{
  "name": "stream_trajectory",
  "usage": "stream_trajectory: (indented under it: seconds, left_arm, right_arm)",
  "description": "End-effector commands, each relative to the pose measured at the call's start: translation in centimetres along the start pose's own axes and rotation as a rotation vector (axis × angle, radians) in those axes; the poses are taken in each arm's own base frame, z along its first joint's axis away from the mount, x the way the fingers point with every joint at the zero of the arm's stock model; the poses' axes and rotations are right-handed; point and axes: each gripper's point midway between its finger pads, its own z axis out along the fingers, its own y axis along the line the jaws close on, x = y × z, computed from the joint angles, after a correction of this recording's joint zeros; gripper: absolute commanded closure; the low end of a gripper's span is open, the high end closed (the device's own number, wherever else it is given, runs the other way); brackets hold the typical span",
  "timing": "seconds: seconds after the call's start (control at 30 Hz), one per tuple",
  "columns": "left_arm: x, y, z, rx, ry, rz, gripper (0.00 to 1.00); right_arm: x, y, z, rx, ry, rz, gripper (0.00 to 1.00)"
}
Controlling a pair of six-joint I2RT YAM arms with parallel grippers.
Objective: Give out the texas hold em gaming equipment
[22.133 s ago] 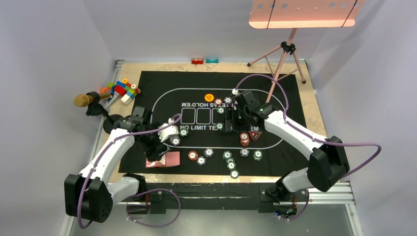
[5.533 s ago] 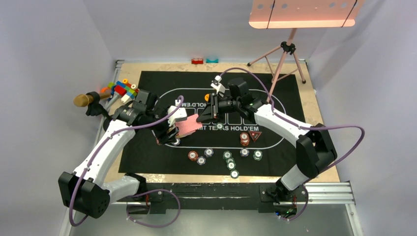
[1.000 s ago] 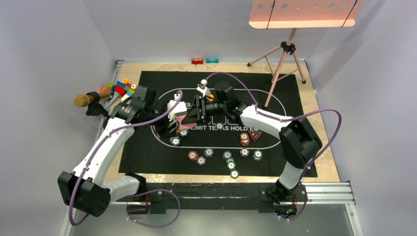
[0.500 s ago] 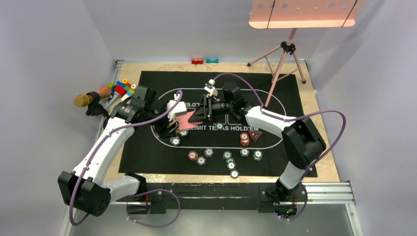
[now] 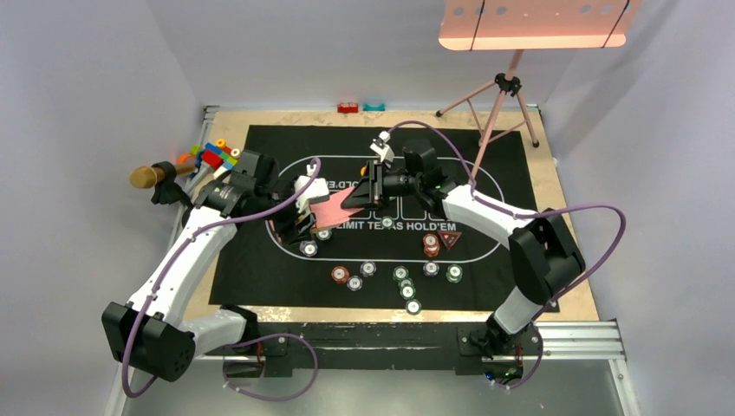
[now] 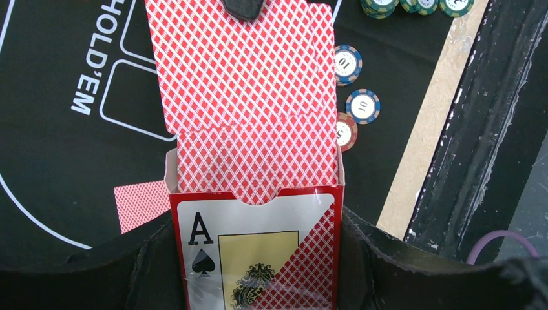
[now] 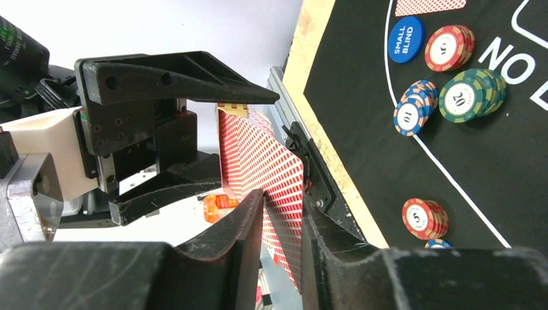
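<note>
My left gripper is shut on a red card box with an ace of spades on its face, tilted above the black poker mat. A red-backed playing card sticks well out of the box's open top. My right gripper is shut on that card's far end, one fingertip lying on its back. In the top view the card spans the two grippers. Another card lies flat on the mat. Chip stacks and a red triangle marker sit nearer the front.
A blue small-blind disc and red, green and blue chip stacks lie under the left arm. Toy bricks and a microphone sit at far left. A tripod stands at back right.
My right gripper has drawn back to the right and its jaws have closed in on the card, which now stands further out of the box. The left gripper has held still.
</note>
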Motion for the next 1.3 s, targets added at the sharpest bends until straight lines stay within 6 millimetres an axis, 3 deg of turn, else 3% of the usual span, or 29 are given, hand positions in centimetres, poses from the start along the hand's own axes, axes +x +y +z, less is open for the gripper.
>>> stream_trajectory:
  seconds: [0.0,0.17,0.47,0.63,0.73,0.9,1.07,1.27]
  left_arm:
    - [-2.0,0.3,-0.6,-0.017,-0.085,0.030,1.00]
    - [-1.9,0.3,-0.5,-0.016,-0.087,0.026,1.00]
    - [-1.7,0.2,-0.5,-0.013,-0.092,0.022,1.00]
    - [-1.5,0.0,-0.3,-0.001,-0.101,0.000,1.00]
    - [-1.7,-0.3,0.0,0.016,-0.122,-0.017,1.00]
    - [-2.1,-0.5,0.1,0.034,-0.141,-0.032,1.00]
    - [-2.3,-0.5,0.0,0.034,-0.146,-0.030,1.00]
    - [-2.4,-0.6,-0.4,0.031,-0.147,-0.019,1.00]
  right_arm:
    - [-0.7,1.5,-1.3,-0.026,-0.022,-0.051,0.74]
    - [-1.4,1.9,-2.0,-0.020,-0.036,-0.067,0.84]
    - [-2.5,2.4,-3.0,-0.002,-0.049,-0.099,0.81]
    - [-4.7,3.0,-5.2,-0.006,-0.117,-0.112,0.90]
    - [-6.2,3.2,-6.2,-0.003,-0.155,-0.115,0.90]
    - [-8.9,2.2,-7.7,0.022,-0.220,-0.101,0.97]
    - [-13.6,-2.5,-9.4,0.159,-0.353,-0.077,1.00]
    - [-19.0,-12.3,-9.7,0.453,-0.415,-0.035,1.00]
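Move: The top card is already slid partway off the deck sticking out of the box; its middle is about 3 cm left of the right hand and 1 cm back, at its height. The box, in the left fingers, lies 12 cm left and 7 cm back, slightly lower. The orange button is about 18 cm ahead and 4 cm right, the far red chip 15 cm ahead and 8 cm right, both some 17 cm below. From the left hand, the card is roughly 6 cm ahead, 9 cm right. Forward and to the right, creeping for the first 2 to 3 cm and then fast, the right hand draws the top card off the deck while its fingers shut to pinch it. It goes about 16 cm out and 11 cm right, towards the orange button and far chips, rising some 4 cm before sinking back and turning roughly 25 degrees clockwise. The left hand keeps the box gripped almost still. ##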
